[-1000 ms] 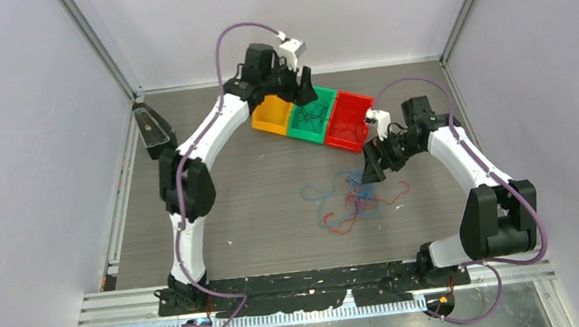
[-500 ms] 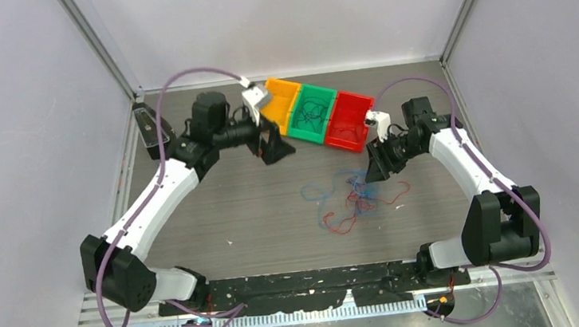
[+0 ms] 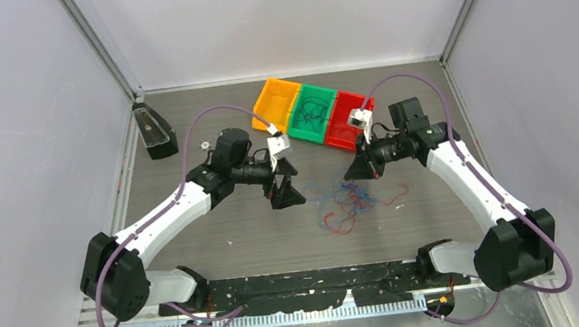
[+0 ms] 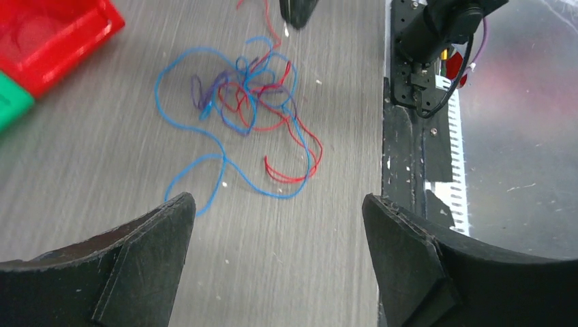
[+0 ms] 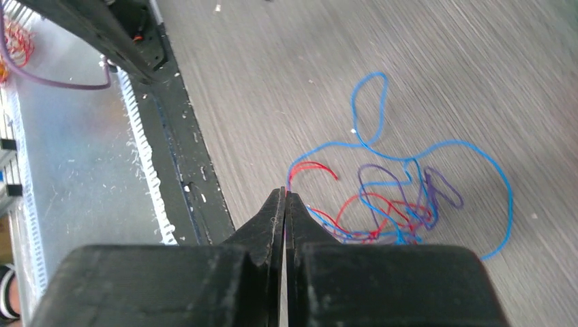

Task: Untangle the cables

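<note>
The cables lie as a loose tangle of thin red, blue and purple strands on the grey table, between the two arms. In the left wrist view the cables lie ahead of my left gripper, which hangs open over bare table with nothing between its fingers. It sits just left of the tangle. My right gripper is at the tangle's far right edge. In its own view the gripper is shut, with a red strand lying on the table past its tips. The rest of the cables spread beyond.
Three bins stand in a row at the back: orange, green with dark strands inside, and red. A black box lies at the far left. The black base rail runs along the near edge.
My left arm swung from the bins to above the table beside the tangle, and its jaws opened wide. My right gripper closed from open to shut at the tangle's edge.
</note>
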`<action>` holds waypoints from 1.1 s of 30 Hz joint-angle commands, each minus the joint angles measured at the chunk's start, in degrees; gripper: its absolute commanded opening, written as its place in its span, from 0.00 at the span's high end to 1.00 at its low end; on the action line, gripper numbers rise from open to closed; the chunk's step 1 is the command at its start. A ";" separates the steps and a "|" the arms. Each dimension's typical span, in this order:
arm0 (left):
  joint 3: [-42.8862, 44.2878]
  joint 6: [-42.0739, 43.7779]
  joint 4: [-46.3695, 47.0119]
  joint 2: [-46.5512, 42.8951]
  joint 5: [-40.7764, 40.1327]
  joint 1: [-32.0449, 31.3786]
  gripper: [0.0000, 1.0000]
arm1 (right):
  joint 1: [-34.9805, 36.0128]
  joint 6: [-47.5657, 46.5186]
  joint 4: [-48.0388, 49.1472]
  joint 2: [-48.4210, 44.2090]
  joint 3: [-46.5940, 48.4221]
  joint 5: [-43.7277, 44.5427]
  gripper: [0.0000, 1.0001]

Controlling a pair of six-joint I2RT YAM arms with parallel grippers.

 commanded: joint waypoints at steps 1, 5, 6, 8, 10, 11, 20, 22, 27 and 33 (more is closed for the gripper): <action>4.47 11.61 3.64 0.45 1.50 -3.18 0.06 | 4.70 1.50 3.74 -4.91 1.57 -1.97 0.94; 10.87 15.71 -2.83 7.14 -4.23 -3.92 0.14 | 6.17 2.93 3.11 -4.09 3.44 6.41 0.87; 13.42 15.14 -5.60 10.06 -8.21 -3.91 0.18 | 6.11 2.80 1.95 -3.23 3.73 9.68 0.85; 16.74 12.81 -9.39 14.64 -13.19 -3.90 0.25 | 6.10 2.64 0.55 -2.16 3.53 14.22 0.82; 19.47 11.65 -12.27 18.15 -14.84 -3.75 0.28 | 6.05 1.73 -0.26 -1.58 2.81 17.08 0.80; 19.85 11.47 -12.49 19.40 -14.76 -3.82 0.28 | 6.07 1.57 -0.37 -1.37 2.12 18.63 0.79; 30.95 20.89 -23.41 33.32 -16.26 -4.88 0.32 | 4.06 1.61 -1.17 2.33 0.34 24.47 0.77; 30.98 22.16 -23.27 34.31 -16.85 -5.73 0.32 | 3.59 2.16 -1.83 4.43 0.57 25.95 0.76; 30.21 24.76 -21.38 36.54 -15.66 -6.64 0.32 | 2.45 4.94 -2.13 8.41 0.72 25.11 0.74; 29.21 24.68 -15.61 38.96 -15.73 -6.91 0.32 | 0.15 7.76 -1.46 10.61 0.21 25.12 0.72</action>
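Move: A small blue cable loop at the tangle's left edge lies about 5 cm ahead of the left hand, 7 cm to its right and 17 cm below; the tangle's middle is some 3 cm ahead, 16 cm right. From the right hand, the tangle's middle is about 1 cm ahead, 2 cm left and 17 cm down, the loop about 3 cm ahead, 11 cm left, and the red bin some 24 cm ahead, 3 cm right. Forward about 7 cm and down about 13 cm, after a brief rise to the right, the left hand goes to above the small blue loop, its fingers tipping down and narrowing to about two-thirds open. The right hand rises slightly leftward, then sinks back over the tangle, ending 8 cm lower and 5 cm farther right; its fingers tip down and open to a quarter. ##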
